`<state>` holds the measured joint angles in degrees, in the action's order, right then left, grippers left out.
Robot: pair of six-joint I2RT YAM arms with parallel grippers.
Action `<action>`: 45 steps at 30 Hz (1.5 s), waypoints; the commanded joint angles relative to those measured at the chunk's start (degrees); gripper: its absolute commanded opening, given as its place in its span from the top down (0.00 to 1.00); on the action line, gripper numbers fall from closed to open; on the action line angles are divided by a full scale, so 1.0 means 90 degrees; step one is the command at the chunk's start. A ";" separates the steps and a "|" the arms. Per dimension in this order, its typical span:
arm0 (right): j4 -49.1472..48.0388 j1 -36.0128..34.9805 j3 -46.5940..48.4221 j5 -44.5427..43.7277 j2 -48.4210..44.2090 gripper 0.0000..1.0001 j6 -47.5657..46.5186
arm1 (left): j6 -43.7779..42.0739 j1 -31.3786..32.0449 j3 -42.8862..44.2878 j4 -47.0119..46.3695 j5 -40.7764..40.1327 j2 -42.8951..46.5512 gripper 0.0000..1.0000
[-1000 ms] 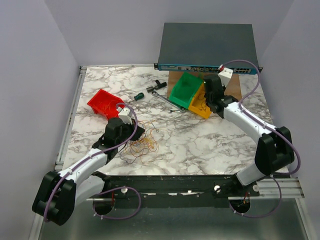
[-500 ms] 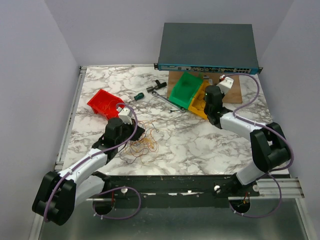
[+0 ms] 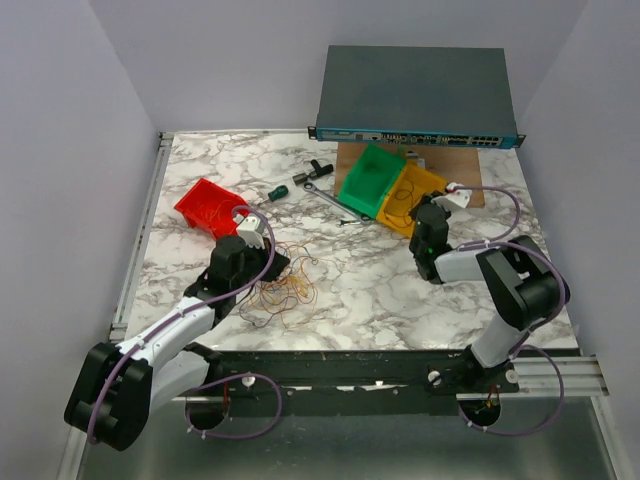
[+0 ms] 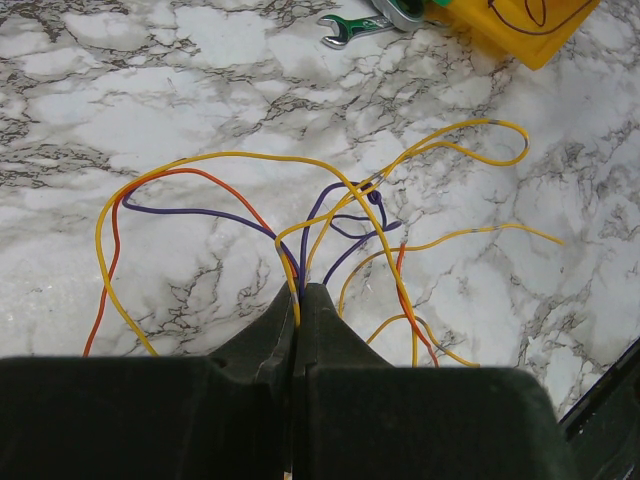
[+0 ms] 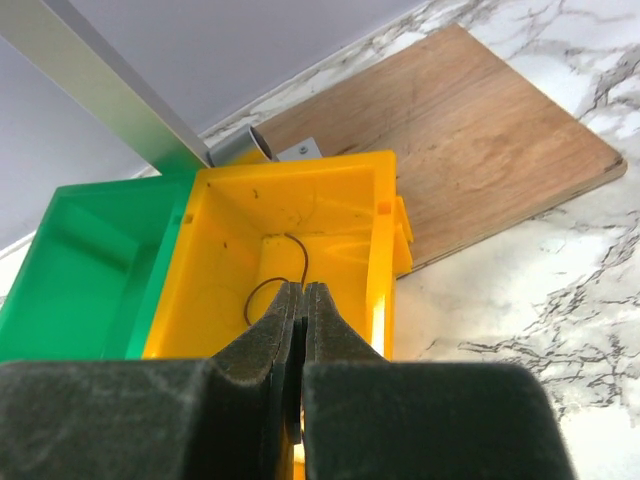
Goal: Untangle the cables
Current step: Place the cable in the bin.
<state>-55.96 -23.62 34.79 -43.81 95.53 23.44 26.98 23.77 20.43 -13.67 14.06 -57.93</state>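
Observation:
The cables (image 3: 283, 290) lie as a loose tangle of thin orange, yellow and dark purple wires on the marble table, near the left. My left gripper (image 3: 268, 268) sits at the tangle's edge. In the left wrist view, the left gripper (image 4: 301, 290) is shut on a yellow and a purple strand of the cables (image 4: 330, 215), which fan out ahead of it. My right gripper (image 3: 428, 212) is shut over the yellow bin (image 3: 424, 184). The right wrist view shows the right gripper (image 5: 302, 288) with one thin dark wire (image 5: 262, 290) lying inside the yellow bin (image 5: 381, 250) beyond its tips.
A green bin (image 3: 368, 180) stands against the yellow one, and a red bin (image 3: 205, 206) at the left. A wrench (image 3: 328, 200) and a screwdriver (image 3: 277, 190) lie mid-table. A wooden board (image 3: 472, 178) and a network switch (image 3: 415, 95) sit at the back.
My right arm has moved lower over the yellow bin, jaws shut throughout. The left arm and the tangle have not moved.

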 commanded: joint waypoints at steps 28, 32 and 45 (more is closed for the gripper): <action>0.4551 0.0012 0.0986 0.1186 -0.1071 0.55 0.2480 | -0.0070 0.0045 -0.0055 -0.0121 0.0161 0.0142 1.00; 0.4700 0.0009 0.0546 0.2067 -0.1457 0.56 0.2691 | -0.0068 0.0045 -0.0044 -0.0131 0.0202 0.0124 1.00; 0.3667 -0.1308 -0.0647 0.6835 -0.2446 0.27 0.0828 | -0.0117 0.0088 -0.0160 -0.0893 0.1436 -0.0018 1.00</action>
<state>-15.75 -31.90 34.35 2.11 78.50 36.07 26.76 23.99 19.75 -16.29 19.70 -57.65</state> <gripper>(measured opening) 0.712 0.017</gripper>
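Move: The right hand's shut fingers hold the dark cable over the near right part of the yellow bin, whose middle lies about 3 cm to their left, level to 1 cm ahead, and some 8 cm below. The green bin is about 14 cm left and 5 cm ahead; the tangle lies some 35 cm left and 20 cm back, about 9 cm lower. From the left hand, the yellow bin is about 30 cm right, 15 cm ahead and 5 cm below. The right fingers let go of the dark cable in the yellow bin, opening about halfway after easing some 4 cm forward along it. The hand then draws back and sweeps left, about 15 cm each way, towards the tangle, turning some 50 degrees counter-clockwise, tipping down and spreading wider. The left hand keeps its grip on the tangle, shifting about 2 cm right and back at the end. ##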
